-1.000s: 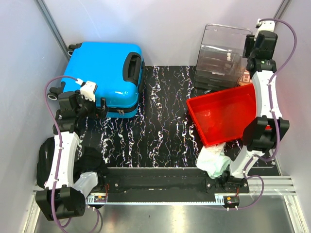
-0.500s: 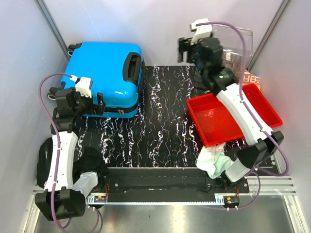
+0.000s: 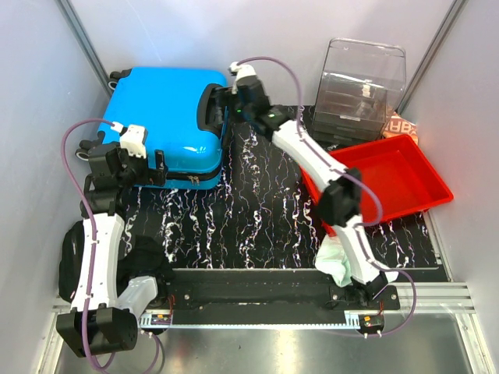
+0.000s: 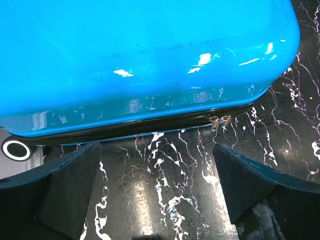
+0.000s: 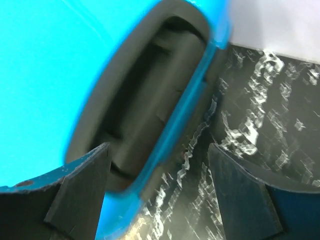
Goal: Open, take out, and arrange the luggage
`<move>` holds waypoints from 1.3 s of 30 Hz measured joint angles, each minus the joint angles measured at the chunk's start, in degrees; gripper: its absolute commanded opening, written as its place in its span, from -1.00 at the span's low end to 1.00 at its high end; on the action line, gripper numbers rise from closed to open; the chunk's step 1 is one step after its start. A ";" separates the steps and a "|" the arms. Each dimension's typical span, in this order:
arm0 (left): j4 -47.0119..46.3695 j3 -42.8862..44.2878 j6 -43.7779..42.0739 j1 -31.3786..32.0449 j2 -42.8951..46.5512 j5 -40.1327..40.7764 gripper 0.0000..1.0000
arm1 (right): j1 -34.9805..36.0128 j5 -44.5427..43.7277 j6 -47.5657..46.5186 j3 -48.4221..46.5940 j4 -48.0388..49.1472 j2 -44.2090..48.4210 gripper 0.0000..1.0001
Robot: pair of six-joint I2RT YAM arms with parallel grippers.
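The luggage [image 3: 160,117], a bright blue hard-shell suitcase, lies flat and shut at the back left of the marbled black mat. Its black handle [image 3: 212,107] faces right. My left gripper [image 3: 134,170] hovers open at the suitcase's near edge. In the left wrist view the blue shell [image 4: 145,60] fills the top, the zipper pulls [image 4: 218,120] sit on the seam, and my left gripper [image 4: 155,195] has only mat between its fingers. My right gripper [image 3: 224,105] is open beside the handle. In the right wrist view the recessed handle [image 5: 150,115] lies just ahead of my right gripper [image 5: 157,200].
A red plastic tray [image 3: 405,175] sits at the right, with a clear plastic drawer box [image 3: 362,82] behind it and an orange packet [image 3: 399,125] between them. A white cloth [image 3: 343,261] lies by the right base and a black bag [image 3: 74,257] by the left arm. Walls close in on both sides.
My right arm has swung from the back right corner, across the tray and drawer box, to the suitcase's handle. The left gripper has shifted slightly left along the near edge.
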State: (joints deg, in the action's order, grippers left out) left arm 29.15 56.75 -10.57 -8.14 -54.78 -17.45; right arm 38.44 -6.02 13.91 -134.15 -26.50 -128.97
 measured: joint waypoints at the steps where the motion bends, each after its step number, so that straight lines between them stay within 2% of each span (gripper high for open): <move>1: 0.02 0.00 -0.02 0.00 0.00 0.00 0.98 | 0.85 -0.83 0.00 -5.07 -1.38 -3.45 0.65; 2: 0.02 0.00 -0.02 0.00 0.04 0.00 0.98 | 1.75 -1.86 -0.13 -11.26 -3.23 -7.28 0.64; 5: 0.13 0.00 -0.07 0.00 0.11 0.17 0.98 | 3.41 -4.11 -0.90 -19.89 -6.03 -13.31 0.57; 9: 0.46 0.00 -0.09 0.00 0.31 0.26 0.98 | 3.98 -7.41 -1.92 -18.84 -7.72 -14.27 0.49; 15: 0.74 0.00 -0.07 0.00 0.31 0.20 0.98 | 3.93 -8.41 -2.21 -16.79 -4.61 -14.14 0.41; 22: 0.79 0.00 -0.07 0.00 0.33 0.22 0.97 | 3.82 -10.49 -3.76 -23.85 -3.74 -19.74 0.34; 24: 0.81 0.00 -0.09 0.00 0.33 0.24 0.98 | 3.63 -10.78 -3.58 -24.96 -2.89 -20.85 0.25; 25: 0.83 0.00 -0.09 0.00 0.33 0.22 0.97 | 3.61 -10.73 -3.50 -25.05 -2.51 -21.03 0.06; 28: 0.92 0.02 -0.09 0.00 0.33 0.24 0.98 | 3.58 -10.21 -3.10 -25.05 -1.73 -21.20 -0.27; 30: 1.27 0.15 -0.11 0.00 0.33 0.24 0.98 | 3.58 -10.47 -2.67 -25.05 -1.57 -21.20 -0.40; 31: 1.31 0.24 -0.11 0.00 0.33 0.24 0.98 | 3.58 -10.67 -2.47 -24.72 -1.29 -21.00 -0.54; 35: 2.05 1.01 -0.76 0.00 0.35 -0.17 0.98 | 3.13 -12.83 -2.86 -16.02 -0.39 -15.58 -0.71; 39: 3.32 1.44 -2.89 -0.02 0.61 -2.93 0.93 | 1.22 -13.64 -4.28 0.46 4.22 -5.88 -0.74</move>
State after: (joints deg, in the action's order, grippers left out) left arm 32.47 58.19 -13.45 -8.16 -54.17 -20.38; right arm 39.66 -19.66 9.63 -133.69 -22.28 -134.85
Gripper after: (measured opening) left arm 0.984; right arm 0.275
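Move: The suitcase's black handle, still sunk in its recess, lies about 4 cm ahead of the right hand, 5 cm to its left and 5 cm lower. The suitcase's middle is some 17 cm to the hand's left, level in reach and lower; the zipper pulls sit about 15 cm back and 10 cm left. The clear box stands roughly 37 cm to its right. From the left hand the handle is about 17 cm ahead and 15 cm right, slightly lower. The right hand, fingers open, carries on left and dips onto the suitcase's black handle, about 5 cm down with some 4 cm left, then eases about 3 cm forward along it before the fingers close and pinch the grip bar. With the bar held, the hand draws back to the right by 5 to 6 cm, away from the suitcase's end, height nearly unchanged, the wrist turning a little clockwise as it pulls. ##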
